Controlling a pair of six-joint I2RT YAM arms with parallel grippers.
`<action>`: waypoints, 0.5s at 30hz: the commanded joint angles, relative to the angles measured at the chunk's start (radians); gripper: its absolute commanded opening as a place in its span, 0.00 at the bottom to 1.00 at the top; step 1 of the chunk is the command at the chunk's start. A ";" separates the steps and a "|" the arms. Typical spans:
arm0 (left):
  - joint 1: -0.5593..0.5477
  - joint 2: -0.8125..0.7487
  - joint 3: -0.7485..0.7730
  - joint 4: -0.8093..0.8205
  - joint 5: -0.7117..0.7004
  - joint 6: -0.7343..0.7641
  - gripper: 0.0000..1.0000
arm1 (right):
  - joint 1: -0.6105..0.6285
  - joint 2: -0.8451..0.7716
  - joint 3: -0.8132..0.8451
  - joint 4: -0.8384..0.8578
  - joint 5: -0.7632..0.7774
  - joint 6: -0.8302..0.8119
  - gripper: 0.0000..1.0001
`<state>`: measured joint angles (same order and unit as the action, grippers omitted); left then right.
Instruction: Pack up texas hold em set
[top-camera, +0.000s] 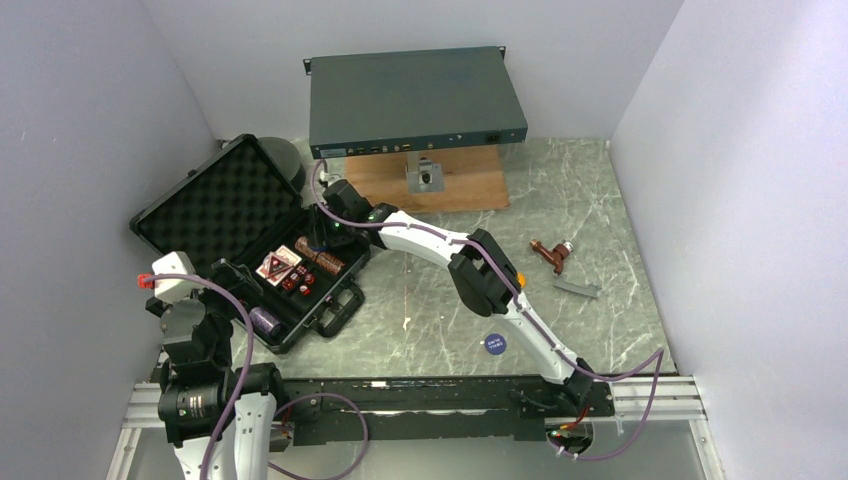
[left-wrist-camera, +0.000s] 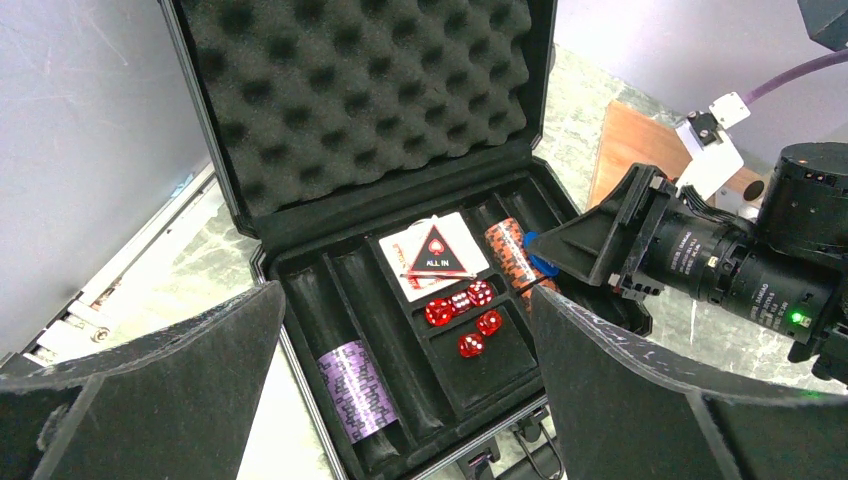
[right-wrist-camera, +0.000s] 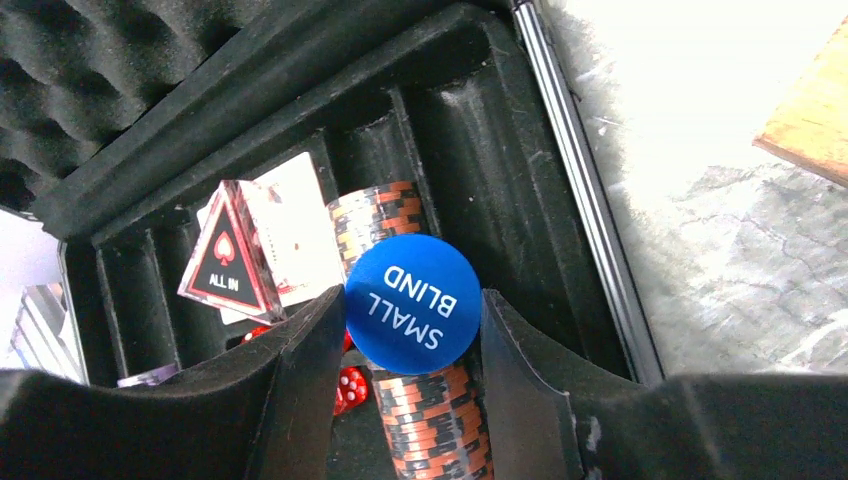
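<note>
The black foam-lined briefcase (top-camera: 215, 200) lies open at the table's left. Its tray holds a purple chip roll (left-wrist-camera: 357, 388), several red dice (left-wrist-camera: 465, 310), a red card deck with an "ALL IN" triangle (left-wrist-camera: 435, 255) and a brown-orange chip roll (right-wrist-camera: 430, 420). My right gripper (right-wrist-camera: 412, 310) is shut on a blue "SMALL BLIND" disc (right-wrist-camera: 412, 303), held just above the brown-orange roll. Above the case's near side my left gripper (left-wrist-camera: 400, 400) hangs wide open and holds nothing. A second blue disc (top-camera: 494, 344) lies on the table. An orange disc (top-camera: 521, 279) peeks out behind the right arm.
A big flat grey metal box (top-camera: 415, 100) sits on a wooden board (top-camera: 440, 180) at the back. A black round spool (top-camera: 285, 160) stands behind the case lid. A brown object (top-camera: 552, 253) and a grey strip (top-camera: 577, 288) lie to the right.
</note>
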<state>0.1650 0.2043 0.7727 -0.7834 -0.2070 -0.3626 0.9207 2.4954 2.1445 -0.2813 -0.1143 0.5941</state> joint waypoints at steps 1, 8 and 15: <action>0.007 -0.008 0.009 0.037 0.009 -0.002 1.00 | -0.027 0.023 0.065 0.038 -0.010 0.016 0.05; 0.007 -0.001 0.009 0.038 0.012 -0.002 1.00 | -0.039 0.049 0.097 0.074 -0.010 0.024 0.08; 0.006 0.007 0.009 0.036 0.013 -0.001 1.00 | -0.045 0.076 0.121 0.115 -0.017 0.033 0.15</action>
<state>0.1650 0.2047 0.7727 -0.7834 -0.2066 -0.3622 0.8925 2.5725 2.2112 -0.2405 -0.1223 0.6075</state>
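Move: The right hand has the blue Small Blind button between its fingertips. Its place, the narrow empty channel beside the brown chip row, is about 2 cm ahead and 3 cm below. The chip row's middle lies about 2 cm back, with no sideways offset; the cards are 9 cm left and 4 cm back, the red dice 4 cm left and 8 cm back, all roughly 3 cm lower. From the left hand the channel is some 22 cm ahead, 16 cm right and 21 cm down. The right fingertips lose their hold on the Small Blind button's rim and snap from half open to nearly shut just behind it, while the hand eases forward about 2.5 cm over the channel beside the brown chips, then sinks a little over 1 cm late on. The wrist barely turns. ##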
